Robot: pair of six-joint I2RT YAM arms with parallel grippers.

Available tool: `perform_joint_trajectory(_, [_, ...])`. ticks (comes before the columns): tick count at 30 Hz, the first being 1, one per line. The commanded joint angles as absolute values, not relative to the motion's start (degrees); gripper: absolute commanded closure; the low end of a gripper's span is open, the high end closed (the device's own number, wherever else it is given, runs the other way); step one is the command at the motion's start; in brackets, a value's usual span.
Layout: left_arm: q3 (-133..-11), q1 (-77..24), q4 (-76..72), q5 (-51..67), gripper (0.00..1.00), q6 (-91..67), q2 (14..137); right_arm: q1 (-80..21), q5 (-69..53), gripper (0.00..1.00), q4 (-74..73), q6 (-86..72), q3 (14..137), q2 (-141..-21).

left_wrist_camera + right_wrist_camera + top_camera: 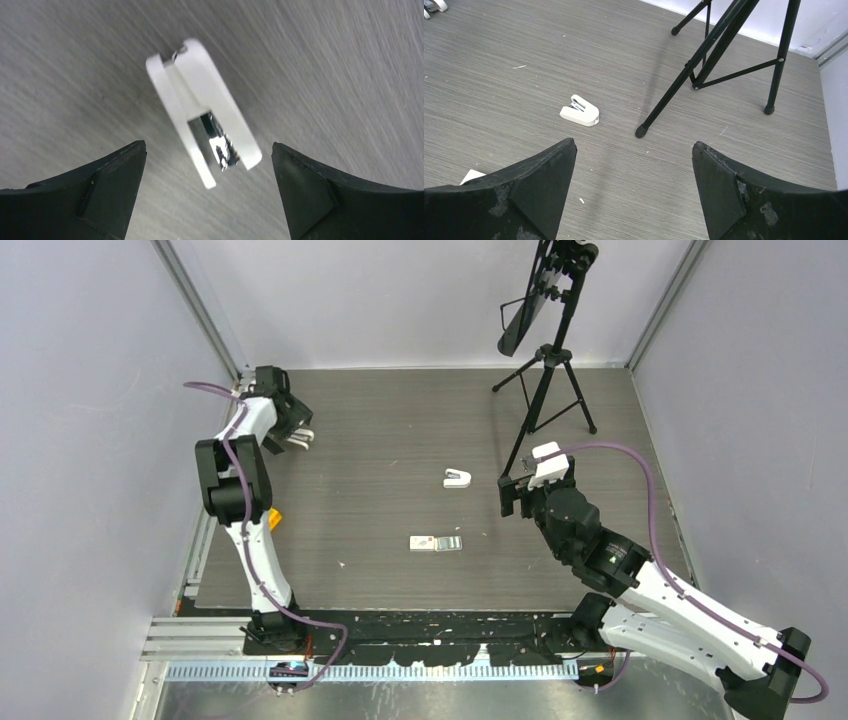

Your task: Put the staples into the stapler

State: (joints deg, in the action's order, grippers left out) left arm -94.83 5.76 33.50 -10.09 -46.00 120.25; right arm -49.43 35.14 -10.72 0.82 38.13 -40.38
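The stapler (pixel 200 112), long, slim and white with a silver inner channel, lies on the table at the back left (pixel 302 441). My left gripper (pixel 207 146) hangs open right over it (pixel 292 428), a finger on either side and neither touching. The staples' small white box with its grey tray (pixel 435 543) lies at the table's middle front; only a white corner of it (pixel 471 176) shows in the right wrist view. My right gripper (pixel 634 144) is open and empty above bare table, right of centre (pixel 512 496).
A shorter, stubby white stapler (pixel 457 478) lies mid-table, just ahead and left of the right gripper (pixel 580 111). A black tripod (pixel 545 390) stands at the back right, one foot (pixel 641 131) close ahead of the right fingers. Grey walls close in the table on three sides.
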Motion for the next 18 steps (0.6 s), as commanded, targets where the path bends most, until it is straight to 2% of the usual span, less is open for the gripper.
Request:
perform_joint_trajectory(1, [-101.21, 6.48, 32.94, -12.09, 0.00, -47.65, 123.99, -49.57, 37.24, 0.10, -7.54, 2.05, 37.75, -40.08])
perform_joint_trajectory(6, [-108.61, 7.38, 37.05, -11.56, 0.01, -47.49, 130.49, -49.57, 37.84, 0.10, -7.72, 2.72, 38.12, -41.75])
perform_joint_trajectory(10, [-110.16, 7.95, 37.79, -10.65, 0.07, -47.46, 132.35, -49.57, 37.32, 0.10, -8.37, 2.81, 38.39, -43.14])
perform_joint_trajectory(18, [-104.94, 8.17, 34.71, -5.36, 0.39, -44.13, 128.90, -49.57, 34.20, 0.12, -9.92, 2.42, 39.93, -44.82])
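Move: The far stapler, the one I'm after, lies about 4 cm ahead of my left hand, 2 cm to its left and some 4 cm below. From that same hand, the yellow calculator is roughly 14 cm back and 9 cm left, the small stapler 7 cm back and 39 cm right, and the staples box 23 cm back and 31 cm right. From my right hand the far stapler is some 29 cm ahead, 52 cm left and 22 cm down. I carry my open left hand about 4 cm forward, a little left and some 2 cm down until the fingers straddle the far stapler's body. There I stop and begin to close them, by about a third of their range, one fingertip coming up against its side. My right hand only sinks about 2 cm, still open and empty. ##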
